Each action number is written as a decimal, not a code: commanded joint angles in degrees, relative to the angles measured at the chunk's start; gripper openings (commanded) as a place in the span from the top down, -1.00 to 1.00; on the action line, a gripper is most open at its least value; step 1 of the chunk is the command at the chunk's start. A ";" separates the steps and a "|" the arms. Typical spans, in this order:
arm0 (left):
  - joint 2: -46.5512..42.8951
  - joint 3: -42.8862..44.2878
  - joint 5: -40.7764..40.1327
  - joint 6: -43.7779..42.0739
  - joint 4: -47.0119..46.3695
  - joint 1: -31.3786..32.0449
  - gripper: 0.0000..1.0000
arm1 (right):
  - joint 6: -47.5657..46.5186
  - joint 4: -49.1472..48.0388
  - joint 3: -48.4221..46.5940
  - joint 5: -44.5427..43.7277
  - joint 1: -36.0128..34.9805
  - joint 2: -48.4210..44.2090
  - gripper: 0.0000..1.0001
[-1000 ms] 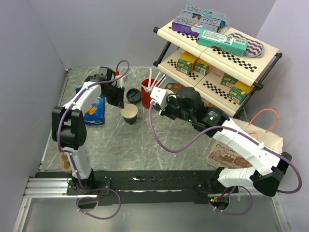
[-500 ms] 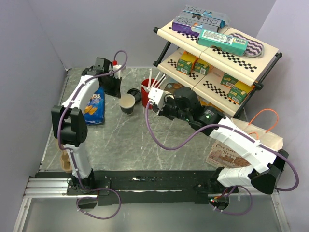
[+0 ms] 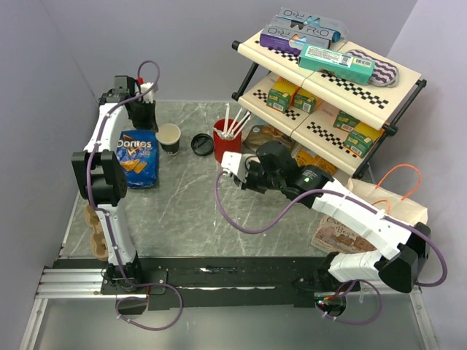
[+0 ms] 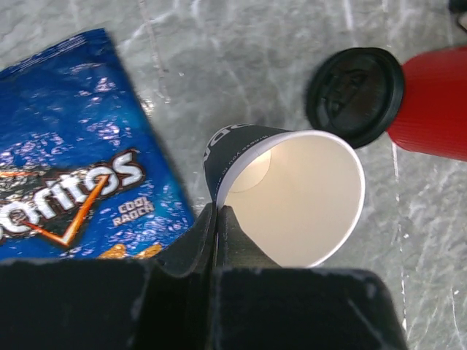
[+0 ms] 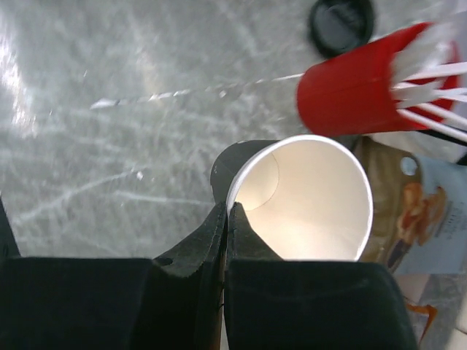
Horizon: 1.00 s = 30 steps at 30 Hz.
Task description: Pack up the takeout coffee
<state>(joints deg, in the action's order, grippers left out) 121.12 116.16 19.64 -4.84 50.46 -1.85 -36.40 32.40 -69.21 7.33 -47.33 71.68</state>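
The takeout coffee is an open paper cup (image 4: 292,197) (image 3: 168,137), cream inside with a dark sleeve. My left gripper (image 4: 217,208) (image 3: 155,124) is shut on its rim wall and holds it above the back left of the table. Its round black lid (image 4: 355,93) (image 3: 201,143) lies flat beside a red cup of white straws (image 4: 434,102) (image 3: 225,138). My right gripper (image 5: 226,208) (image 3: 228,169) is shut on the rim of a second, similar cup (image 5: 306,197). That cup is hidden under the wrist in the top view.
A blue Doritos bag (image 3: 135,157) (image 4: 66,182) lies left of the held cup. A two-tier shelf rack (image 3: 328,80) of boxed goods fills the back right. A brown paper bag (image 3: 394,204) and a cookie pack (image 3: 343,233) lie at the right, a cardboard cup carrier (image 3: 95,233) at the left edge.
My left gripper shut on the cup's rim and carried it a short way toward the back left. The right gripper with its cup came down a little.
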 commanded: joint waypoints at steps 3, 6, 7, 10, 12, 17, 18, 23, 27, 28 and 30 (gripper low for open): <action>2.98 3.37 3.12 2.20 -0.71 -1.58 0.92 | -8.85 2.49 1.27 4.88 -0.83 3.20 1.00; 3.68 3.46 3.74 2.73 -1.15 -1.67 0.81 | -11.14 3.01 0.66 6.02 -2.06 5.39 1.00; 3.68 3.55 3.83 2.91 -1.06 -1.67 0.80 | -11.67 3.02 0.48 6.20 -2.59 6.36 1.00; 4.12 3.90 3.30 3.43 -1.33 -1.67 0.66 | -11.85 1.80 0.57 6.29 -3.90 7.77 1.00; 4.21 4.07 3.21 3.78 -1.15 -1.67 0.44 | -12.11 0.65 1.18 5.50 -4.70 8.21 1.00; 2.11 3.99 3.21 4.49 -1.76 -2.11 -0.06 | -10.53 -1.47 0.83 6.03 -5.58 10.14 1.00; 1.06 4.07 3.39 4.49 -1.94 -2.28 -0.09 | -10.44 -1.64 0.74 6.03 -5.67 10.58 1.00; -2.64 3.99 4.18 6.49 -2.99 -3.07 -0.25 | -11.06 -3.04 2.58 5.85 -5.67 12.08 1.00; -7.02 2.85 4.97 7.56 -4.05 -3.86 -0.31 | -10.27 -4.89 4.43 5.76 -5.75 12.08 1.00; -7.82 2.50 5.06 7.65 -4.75 -3.87 -0.31 | -10.18 -4.89 4.61 5.76 -5.67 12.08 1.00; -9.92 1.44 6.02 8.09 -5.45 -4.13 -0.32 | -10.44 -5.07 5.40 5.67 -5.75 12.25 1.00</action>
<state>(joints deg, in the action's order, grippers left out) 119.42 117.86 22.94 1.19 48.99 -5.30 -46.35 30.17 -64.79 12.60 -52.75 83.92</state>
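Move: The left hand, pinching a paper cup by the rim, is over its spot on the table, about 13 cm below and 4 cm to its right. Left of the hand by 8 cm and 2 back lies the Doritos bag; 15 cm right and 4 ahead is the black lid, 24 right and level the red canister. The right hand's cup goes to bare table about 21 cm below, 2 left and 1 ahead; the canister is roughly 22 ahead and 6 left. Down about 3 cm goes the left hand, setting its cup on the table beside the Doritos bag; its fingers then open to about two thirds, let go of the rim and rise clear. Meanwhile the right hand lowers its own cup some 10 cm towards bare table, easing left and slightly back and turning counter-clockwise, its fingers still shut on the rim. ##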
